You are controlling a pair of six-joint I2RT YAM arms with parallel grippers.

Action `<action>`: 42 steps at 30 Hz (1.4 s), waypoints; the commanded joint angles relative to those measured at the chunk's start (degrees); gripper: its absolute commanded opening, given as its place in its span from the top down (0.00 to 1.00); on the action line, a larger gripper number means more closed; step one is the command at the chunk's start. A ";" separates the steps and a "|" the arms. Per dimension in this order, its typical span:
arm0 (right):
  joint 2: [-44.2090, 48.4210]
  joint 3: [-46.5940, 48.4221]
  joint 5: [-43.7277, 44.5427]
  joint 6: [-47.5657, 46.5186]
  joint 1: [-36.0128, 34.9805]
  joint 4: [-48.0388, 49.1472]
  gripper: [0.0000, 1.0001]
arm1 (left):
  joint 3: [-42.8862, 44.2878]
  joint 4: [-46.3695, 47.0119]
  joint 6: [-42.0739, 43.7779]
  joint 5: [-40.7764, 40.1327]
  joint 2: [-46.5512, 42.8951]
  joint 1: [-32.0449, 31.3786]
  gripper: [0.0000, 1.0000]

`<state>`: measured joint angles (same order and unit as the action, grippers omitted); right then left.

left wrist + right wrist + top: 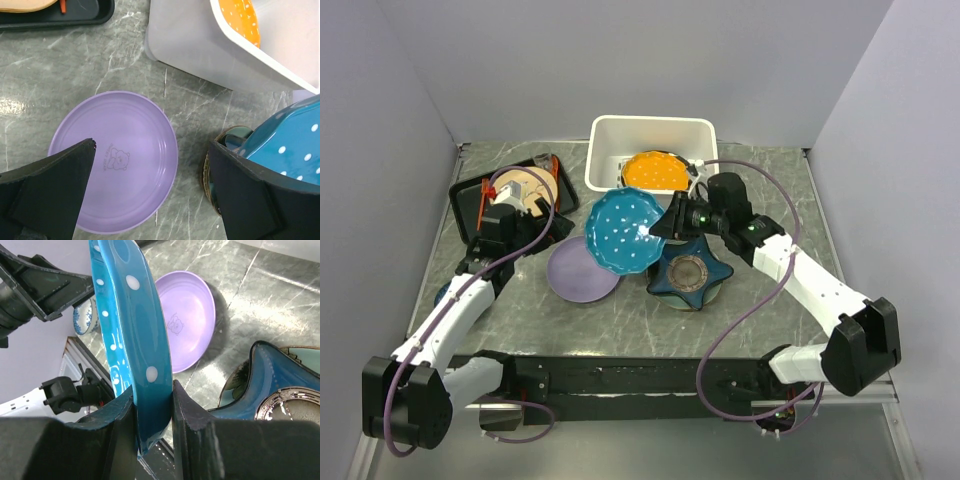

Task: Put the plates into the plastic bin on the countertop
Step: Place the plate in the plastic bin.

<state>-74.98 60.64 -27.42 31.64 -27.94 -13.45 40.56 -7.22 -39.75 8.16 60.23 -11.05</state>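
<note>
My right gripper [152, 390] [669, 222] is shut on the rim of the blue dotted plate [125, 315] [623, 231], holding it tilted above the countertop [650, 320] in front of the white plastic bin [653, 130] [200, 45]. An orange plate [653, 171] [244, 20] lies in the bin. A purple plate [582, 272] [125, 165] [187, 315] lies flat on the counter, and my left gripper [152, 147] [506, 210] hangs open above it, holding nothing. The navy star-shaped plate [688, 272] [280, 385] tops a short stack at the right.
A black tray [470, 200] holding a beige plate [525, 186] sits at the back left. A small blue bowl [81, 320] stands at the left under the left arm. Grey walls close in the back and both sides.
</note>
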 commanded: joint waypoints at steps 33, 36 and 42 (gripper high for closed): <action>-13.25 24.34 -1.50 3.08 7.55 10.12 1.00 | -1.62 9.25 -0.95 9.24 7.19 0.24 0.01; -15.45 27.42 -1.49 3.25 8.25 10.11 1.00 | -2.85 8.89 -1.03 9.24 6.57 0.24 0.01; -19.76 31.99 -2.11 4.57 10.36 10.81 1.00 | -5.22 10.12 -1.56 9.33 6.48 0.24 0.01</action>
<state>-94.74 86.52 -26.61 33.43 -18.85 -12.82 36.69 1.04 -41.21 17.08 68.07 -10.96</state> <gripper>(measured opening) 0.321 0.993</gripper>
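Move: The blue dotted plate, already held by its edge in the right hand, is bound for the white bin, whose middle is about 21 cm ahead, 2 cm to the left and 16 cm below. The star-shaped dish sits 3 cm back and 6 cm right of that hand; the purple plate is 19 cm left and 1 cm back, both about 20 cm down. From the left hand, the purple plate lies 5 cm back, 6 cm right and 16 cm below; the black tray is 13 cm ahead, 11 cm left. The blue dotted plate, still pinched at its edge, is carried by the right hand some 14 cm forward towards the bin, rising unevenly by about 6 cm net, while the hand turns slightly clockwise. The left hand, fingers staying wide open, sinks about 4 cm and shifts a little right towards the purple plate without reaching it. ##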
